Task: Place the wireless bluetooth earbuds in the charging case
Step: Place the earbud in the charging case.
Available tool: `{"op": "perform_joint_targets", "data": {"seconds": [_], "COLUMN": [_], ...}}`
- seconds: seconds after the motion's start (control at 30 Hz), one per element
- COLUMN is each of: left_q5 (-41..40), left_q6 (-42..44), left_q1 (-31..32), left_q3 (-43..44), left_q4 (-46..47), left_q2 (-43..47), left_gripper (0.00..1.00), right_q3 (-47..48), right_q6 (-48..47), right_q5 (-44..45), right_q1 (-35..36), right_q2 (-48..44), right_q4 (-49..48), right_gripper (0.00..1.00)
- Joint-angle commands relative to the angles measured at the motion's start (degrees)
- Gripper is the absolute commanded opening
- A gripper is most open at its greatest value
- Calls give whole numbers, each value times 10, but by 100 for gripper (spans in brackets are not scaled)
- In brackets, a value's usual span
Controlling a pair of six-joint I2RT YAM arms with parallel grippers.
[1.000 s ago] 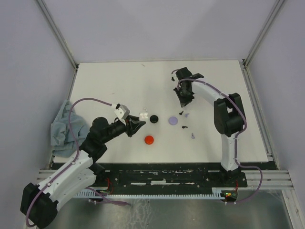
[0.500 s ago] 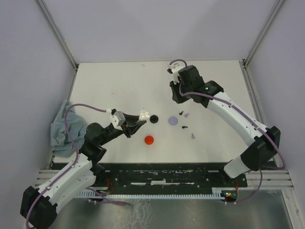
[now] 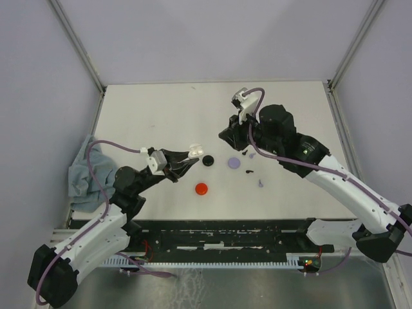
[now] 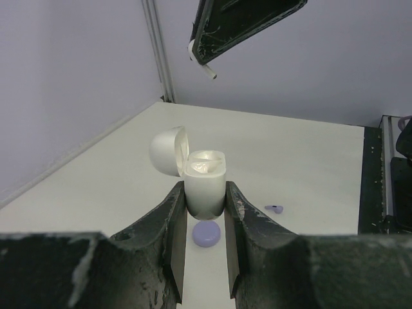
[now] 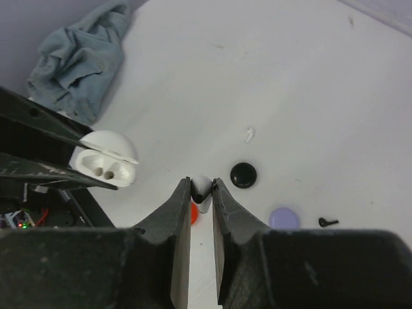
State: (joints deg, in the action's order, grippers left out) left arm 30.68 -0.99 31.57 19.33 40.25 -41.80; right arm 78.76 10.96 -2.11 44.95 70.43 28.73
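The white charging case [image 4: 205,168] stands upright with its lid [image 4: 166,149] flipped open, and my left gripper [image 4: 205,189] is shut on its body, raised off the table. It shows in the top view as the case [image 3: 196,150] at the tip of the left gripper [image 3: 187,158]. My right gripper [image 5: 201,183] is shut on a white earbud [image 5: 201,191], stem pointing down. It hovers above and to the right of the case [image 5: 103,165], whose two sockets face it. Seen from the left wrist, that earbud's stem [image 4: 205,69] pokes from the right gripper overhead. A second white earbud [image 5: 248,134] lies on the table.
On the table lie a black disc case [image 3: 207,161], a lavender disc case [image 3: 234,163] and a red disc case [image 3: 202,188]. Black earbuds [image 3: 248,171] and lavender earbuds [image 3: 261,183] lie to their right. A blue-grey cloth [image 3: 80,174] is bunched at the left edge.
The right arm has risen well up and moved left, carrying the white earbud to above and right of the case. The left gripper has shifted the open case slightly up.
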Motion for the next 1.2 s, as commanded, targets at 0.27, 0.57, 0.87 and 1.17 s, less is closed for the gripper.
{"op": "perform_joint_targets", "data": {"seconds": [0.27, 0.57, 0.87, 1.17], "left_q5": [11, 13, -1, -15], "left_q6": [-71, -102, -112, -128], "left_q1": [-2, -2, -2, -2], "left_q3": [21, 25, 25, 32], "left_q4": [130, 153, 156, 156], "left_q2": [-19, -27, -24, -17], "left_gripper": [3, 3, 3, 3], "right_q3": [-96, -128, -134, -145], "right_q6": [61, 80, 90, 88], "right_q5": [-109, -147, -175, -183], "right_q1": [45, 52, 58, 65], "right_q2": [-49, -42, -27, -21], "right_q4": [-267, -347, -363, -368], "right_gripper": [17, 17, 17, 17]}}
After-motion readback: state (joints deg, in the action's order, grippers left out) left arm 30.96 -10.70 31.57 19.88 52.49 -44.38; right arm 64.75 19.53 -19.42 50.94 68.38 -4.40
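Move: My right hand holds the earbud. The open white charging case, held up in my left hand, lies about 9 cm to its left, some 5 cm back and 3 cm lower. Far below, nearly 30 cm down on the table, the closed black case is about 9 cm ahead and 3 cm left of my right hand, the red one roughly 3 cm back and 5 cm left. From my left hand the earbud is about 9 cm right, 6 cm ahead and 4 cm higher. I carry the earbud left and back, about 10 cm in all, to the open mouth of the white case, climbing some 4 cm on the way and easing down a centimetre at the end. My right wrist swings counter-clockwise and lifts its fingers to nearly level, while my left hand raises the case about 4 cm and tips its fingers slightly up. Both grips stay shut. ##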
